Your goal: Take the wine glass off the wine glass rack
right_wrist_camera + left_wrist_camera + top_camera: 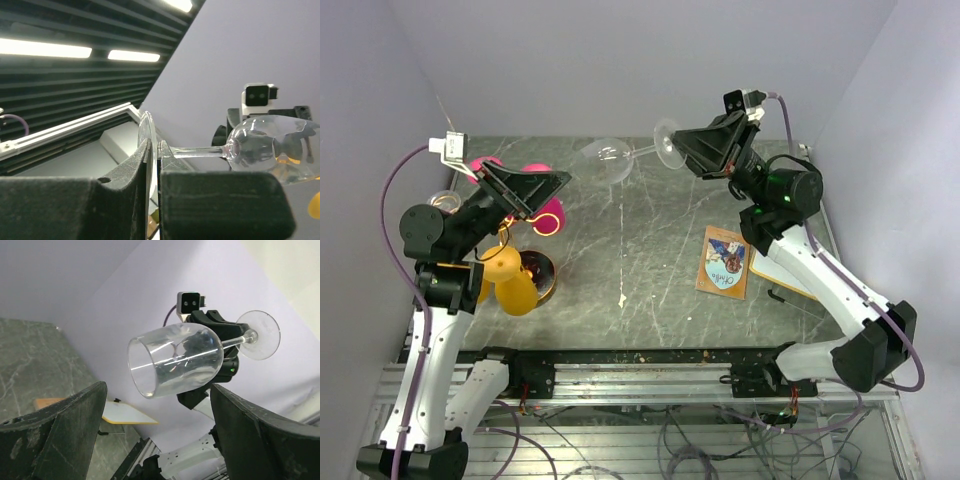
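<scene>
The clear wine glass [605,160] hangs on its side in the air over the back of the table, bowl to the left. My right gripper [685,150] is shut on its round foot [148,135], the foot's edge pinched between the fingers, and the stem runs out to the bowl [265,147]. My left gripper [545,192] is open, just left of and below the bowl. In the left wrist view the glass [175,360] floats above the gap between the open fingers [75,425], touching neither. The gold wine glass rack [542,272] stands at the left, partly hidden under my left arm.
Pink glasses [548,215] and yellow ones [512,282] hang around the rack. An orange picture card [725,262] and a clipboard [785,277] lie at the right on the marble table [630,260]. Grey walls close in the back and sides.
</scene>
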Tool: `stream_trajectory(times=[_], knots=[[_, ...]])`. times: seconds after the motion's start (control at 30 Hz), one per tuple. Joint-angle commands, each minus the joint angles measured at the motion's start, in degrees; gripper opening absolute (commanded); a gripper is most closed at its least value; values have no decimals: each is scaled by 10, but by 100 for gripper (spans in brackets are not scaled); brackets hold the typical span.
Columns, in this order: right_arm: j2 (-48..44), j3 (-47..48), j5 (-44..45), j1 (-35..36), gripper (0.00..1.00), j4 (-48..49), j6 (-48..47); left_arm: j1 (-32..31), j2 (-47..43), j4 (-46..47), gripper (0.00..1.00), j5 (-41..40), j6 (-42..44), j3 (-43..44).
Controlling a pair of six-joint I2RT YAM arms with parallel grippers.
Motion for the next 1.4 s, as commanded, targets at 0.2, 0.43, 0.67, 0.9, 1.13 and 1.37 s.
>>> stream_trajectory(times=[0.2, 0.43, 0.67, 0.9, 1.13, 1.37], knots=[[31, -1, 21, -2, 0, 184, 134, -3, 6, 235, 96, 57, -138, -27], [61, 2, 36, -2, 0, 228, 169, -4, 23, 376, 90, 64, -232, -45], [82, -16, 52, 0, 0, 269, 202, -13, 51, 485, 79, 64, -298, -54], [102, -17, 59, 3, 0, 282, 212, -41, 85, 549, 69, 56, -326, -49], [131, -19, 69, 6, 0, 315, 244, -68, 102, 551, 56, 63, -308, -37], [127, -35, 65, 6, 0, 307, 210, -80, 99, 509, 27, 68, -268, -31]])
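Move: The wine glass is already off the rack, lying sideways in the air with its mouth towards the open left hand. Its bowl is about 8 cm to the right of that hand, 1 cm farther out and some 4 cm higher. From the right hand, which grips the stem by the foot, the bowl is roughly 12 cm left, 2 cm out and 5 cm lower. The rack stands about 10 cm left of the left hand, level with it front to back, and some 30 cm below. The wine glass stays pinched at its stem in the right hand, which drifts only a centimetre or two and turns some 20 degrees, raising the bowl end and swinging it back. The open left hand goes back and up about 5 cm each, then 2 cm right to the rim, turning clockwise and tipping up while its fingers close more than halfway around the bowl's wall. ##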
